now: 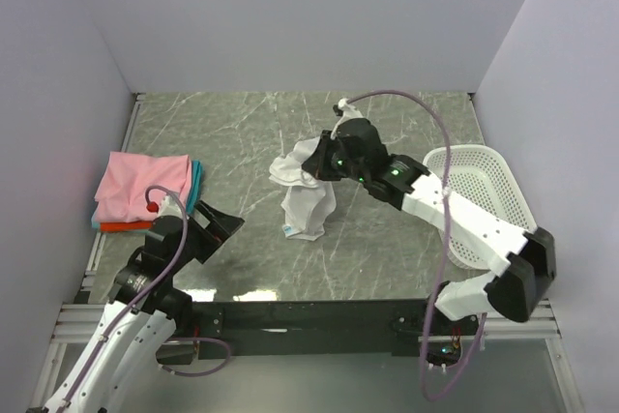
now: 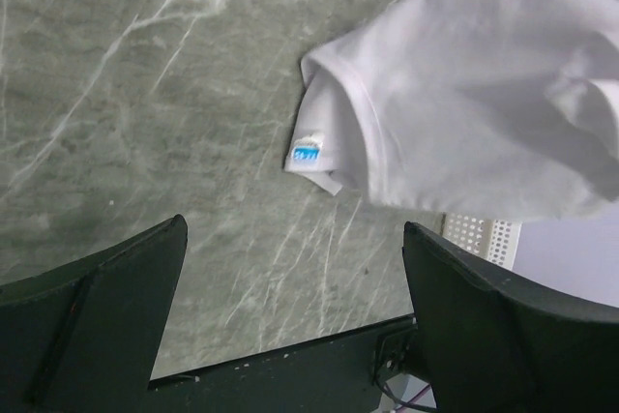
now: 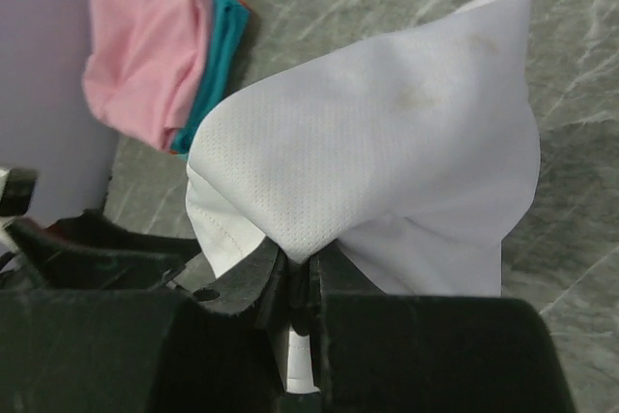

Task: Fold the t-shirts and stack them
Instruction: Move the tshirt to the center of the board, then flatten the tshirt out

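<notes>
The white t-shirt [image 1: 305, 202] hangs bunched over the table's middle, its lower end with the blue neck label [image 2: 308, 153] touching the marble. My right gripper [image 1: 319, 163] is shut on a fold of it [image 3: 387, 142] and holds it up. My left gripper [image 1: 224, 226] is open and empty, low at the near left, pointing toward the shirt [image 2: 464, 94]. A folded stack lies at the far left: pink t-shirt [image 1: 140, 186] on top, teal [image 1: 197, 181] and orange-red [image 1: 124, 225] edges under it. The stack also shows in the right wrist view [image 3: 145, 55].
A white perforated basket [image 1: 484, 195] stands at the right edge under my right arm. The grey marble table [image 1: 222, 132] is walled at the back and both sides. Its black front rail [image 1: 309, 316] runs between the arm bases.
</notes>
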Action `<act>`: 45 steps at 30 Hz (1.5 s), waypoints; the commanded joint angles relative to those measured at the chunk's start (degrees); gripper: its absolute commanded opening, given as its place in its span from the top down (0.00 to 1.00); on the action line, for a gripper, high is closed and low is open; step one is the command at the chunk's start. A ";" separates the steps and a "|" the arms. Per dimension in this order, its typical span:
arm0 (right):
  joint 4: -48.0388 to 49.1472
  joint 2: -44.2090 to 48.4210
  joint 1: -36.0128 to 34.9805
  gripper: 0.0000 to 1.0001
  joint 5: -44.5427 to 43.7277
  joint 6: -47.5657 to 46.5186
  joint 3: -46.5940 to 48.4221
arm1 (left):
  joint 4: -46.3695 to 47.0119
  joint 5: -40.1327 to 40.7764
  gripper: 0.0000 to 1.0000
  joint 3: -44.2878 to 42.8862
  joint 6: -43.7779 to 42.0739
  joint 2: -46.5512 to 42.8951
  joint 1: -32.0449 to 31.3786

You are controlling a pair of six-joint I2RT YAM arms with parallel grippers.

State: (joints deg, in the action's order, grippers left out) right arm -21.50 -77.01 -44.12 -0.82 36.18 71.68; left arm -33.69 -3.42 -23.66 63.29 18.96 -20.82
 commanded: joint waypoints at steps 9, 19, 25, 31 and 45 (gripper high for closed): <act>5.50 -5.70 8.85 0.89 -3.14 5.39 -11.02 | 4.86 -3.34 0.01 2.13 0.26 5.64 0.08; 0.85 10.01 14.85 0.40 -9.99 -1.19 -22.55 | 18.13 -9.41 0.01 5.11 -0.88 14.43 -0.01; 3.21 19.79 9.59 0.35 -9.73 -7.61 -23.87 | 22.26 -10.29 0.01 4.15 -1.67 20.50 -0.54; 2.78 10.26 -1.75 0.35 -13.06 -9.12 -18.87 | 22.71 -9.94 0.00 2.92 -2.55 23.31 -1.07; -11.46 -22.47 -9.32 0.36 -38.47 0.47 2.24 | 14.80 -5.37 0.01 4.06 -2.03 16.29 -1.51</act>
State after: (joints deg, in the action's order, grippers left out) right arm -29.02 -97.89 -53.47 -31.83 33.36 71.48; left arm -17.43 -10.74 -18.74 62.17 37.32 -22.09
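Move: The t-shirt hangs from my shut right fingers. Its place at the board's centre lies about 25 cm below them and some 6 cm ahead, with no offset sideways. The shirt's tag corner is 4 cm back, 6 cm left and 26 cm down; the empty basket stands roughly 46 cm right and 4 cm ahead, the folded stack about 44 cm left and 7 cm ahead. From my left hand, the board's centre is 16 cm ahead, 20 cm right and 14 cm below. I sweep my right hand down about 17 cm and right 14, trailing the t-shirt across the board, open the fingers near the bottom and let go. Then I lift, swing back left and sink over the shirt, still part open, rolling the hand's left side down some 35 degrees. My wide-open left hand eases down and right towards the shirt. ##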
